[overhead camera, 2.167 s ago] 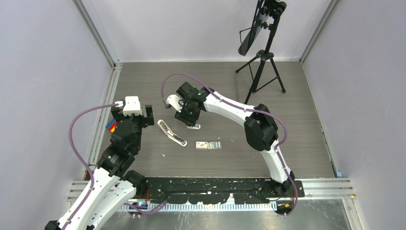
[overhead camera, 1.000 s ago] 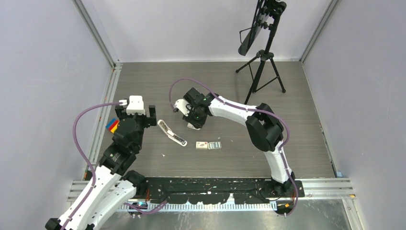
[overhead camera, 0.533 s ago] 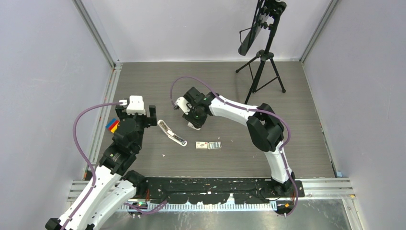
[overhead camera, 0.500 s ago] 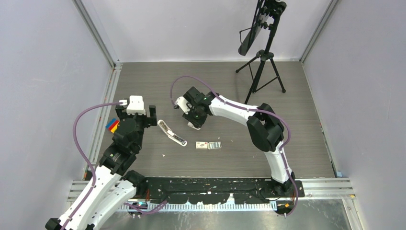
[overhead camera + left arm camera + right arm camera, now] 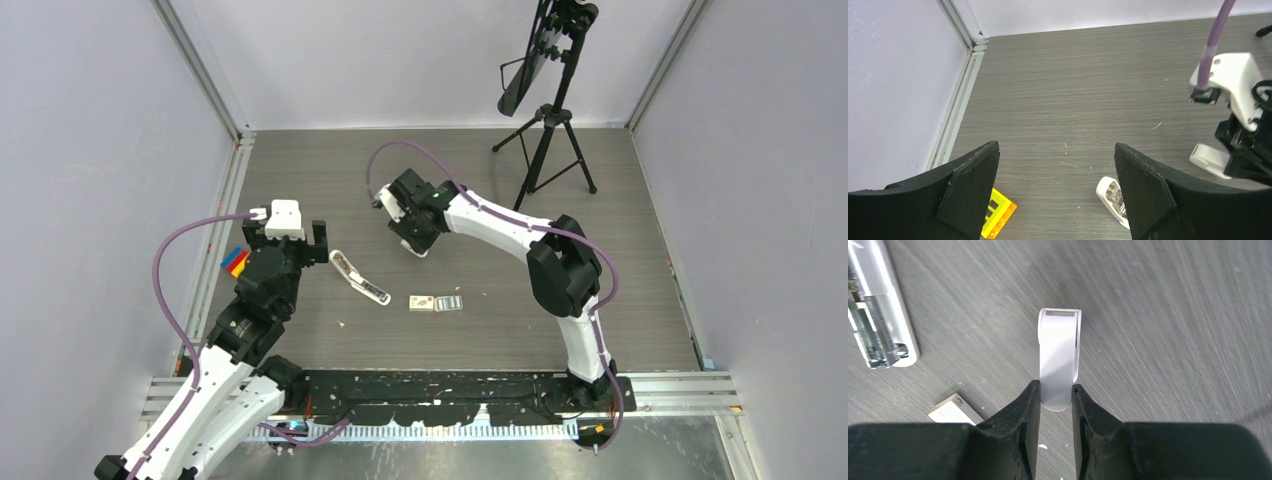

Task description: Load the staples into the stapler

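The stapler (image 5: 359, 279), long, slim and white with its silver channel showing, lies on the table left of centre; it is also at the upper left of the right wrist view (image 5: 879, 322). The staples' small white box (image 5: 435, 302) lies to its right, and one corner of that box (image 5: 954, 410) shows beside my right fingers. My right gripper (image 5: 1055, 388) is shut on a shorter, stubby white stapler (image 5: 1059, 357), held above the table behind the box. My left gripper (image 5: 1055, 150) stands open and empty just left of the long stapler's end (image 5: 1110, 195).
A black tripod (image 5: 545, 140) with a tilted panel stands at the back right. A small yellow block (image 5: 996, 219) lies by the left rail under my left finger. Grey walls and metal rails (image 5: 222, 205) bound the table.
My right gripper has moved back and to the right with the short white stapler in it. The left arm, the long stapler and the box have not moved.
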Action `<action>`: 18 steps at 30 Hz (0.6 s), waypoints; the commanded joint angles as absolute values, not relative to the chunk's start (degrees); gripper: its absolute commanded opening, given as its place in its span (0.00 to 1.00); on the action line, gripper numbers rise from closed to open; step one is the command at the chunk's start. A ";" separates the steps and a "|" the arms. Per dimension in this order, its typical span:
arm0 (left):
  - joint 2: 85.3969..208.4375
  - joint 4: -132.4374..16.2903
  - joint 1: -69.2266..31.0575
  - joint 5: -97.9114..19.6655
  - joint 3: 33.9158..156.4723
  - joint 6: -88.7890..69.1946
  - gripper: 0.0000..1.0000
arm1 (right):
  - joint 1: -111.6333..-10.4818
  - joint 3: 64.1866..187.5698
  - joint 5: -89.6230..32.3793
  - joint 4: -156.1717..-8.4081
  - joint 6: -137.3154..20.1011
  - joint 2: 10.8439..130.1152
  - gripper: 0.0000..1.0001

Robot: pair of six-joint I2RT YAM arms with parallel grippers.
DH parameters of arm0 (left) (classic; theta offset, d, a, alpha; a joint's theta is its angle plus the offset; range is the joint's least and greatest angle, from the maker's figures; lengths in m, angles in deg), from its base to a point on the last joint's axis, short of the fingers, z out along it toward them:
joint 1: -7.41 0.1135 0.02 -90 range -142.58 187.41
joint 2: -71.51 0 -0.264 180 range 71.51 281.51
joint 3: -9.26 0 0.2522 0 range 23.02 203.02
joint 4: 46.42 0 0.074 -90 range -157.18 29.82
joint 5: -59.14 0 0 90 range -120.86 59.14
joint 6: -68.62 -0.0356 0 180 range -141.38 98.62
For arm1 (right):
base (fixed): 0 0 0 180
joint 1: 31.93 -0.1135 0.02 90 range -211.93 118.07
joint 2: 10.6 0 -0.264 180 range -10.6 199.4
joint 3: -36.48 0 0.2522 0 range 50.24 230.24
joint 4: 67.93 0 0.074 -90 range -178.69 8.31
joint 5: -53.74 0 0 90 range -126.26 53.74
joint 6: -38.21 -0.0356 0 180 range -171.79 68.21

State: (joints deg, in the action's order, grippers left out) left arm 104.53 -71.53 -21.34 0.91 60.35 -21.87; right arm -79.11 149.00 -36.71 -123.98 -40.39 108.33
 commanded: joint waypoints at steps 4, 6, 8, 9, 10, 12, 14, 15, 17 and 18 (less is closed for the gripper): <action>103.94 -68.48 -21.15 -0.18 60.24 -21.71 0.87 | -72.83 149.22 -42.64 -127.38 -44.22 103.24 0.10; 103.92 -68.47 -21.15 -0.39 60.20 -21.68 0.86 | -70.06 147.86 -42.65 -127.25 -45.25 102.92 0.10; 103.98 -68.57 -21.15 -0.52 60.29 -21.73 0.87 | -67.55 147.15 -43.47 -126.89 -47.04 103.07 0.10; 104.02 -68.60 -21.15 -0.54 60.29 -21.70 0.87 | -66.54 146.92 -43.97 -126.70 -47.95 103.19 0.10; 104.03 -68.59 -21.15 -0.54 60.21 -21.71 0.87 | -65.56 146.47 -44.26 -126.06 -48.42 103.21 0.10; 104.11 -68.61 -21.15 -0.75 60.29 -21.72 0.87 | -63.89 144.98 -44.59 -123.14 -48.69 102.98 0.10; 104.20 -68.61 -21.15 -0.87 60.33 -21.70 0.87 | -62.15 143.55 -44.78 -120.82 -48.77 103.14 0.11; 104.21 -68.66 -21.15 -0.89 60.34 -21.70 0.86 | -61.46 143.55 -44.91 -120.27 -48.73 103.58 0.11; 104.21 -68.70 -21.15 -0.88 60.29 -21.73 0.87 | -60.28 143.99 -44.89 -119.66 -48.37 104.70 0.12; 104.21 -68.65 -21.15 -0.89 60.29 -21.66 0.87 | -59.90 144.16 -44.72 -119.26 -48.06 105.31 0.12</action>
State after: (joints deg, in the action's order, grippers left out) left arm 104.48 -71.53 -21.34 -0.51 60.32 -21.87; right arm -60.71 143.32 -44.05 -123.80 -47.50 106.26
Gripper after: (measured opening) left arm 0.867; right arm 0.302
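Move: The closed stapler is already pinched by one end in the right hand, and is being taken towards clear table beside the tripod's near foot, some 18 cm right and 7 cm ahead, 6 cm lower. The open stapler lies about 14 cm left and 3 cm back of the right hand, the staple box roughly 9 cm straight back, and the staple strips 9 cm back and 6 cm right, all about 7 cm below. From the idle left hand, that foot is some 43 cm right, 13 cm ahead and 26 cm below. The closed stapler stays gripped and clear of the table as the right hand sweeps it about 15 cm right and half as far forward, away from the open stapler and towards the tripod's near foot. The path rises about 1 cm, then sinks by some 2.5 cm and slows, with the wrist turning roughly 25–30 degrees clockwise throughout. ##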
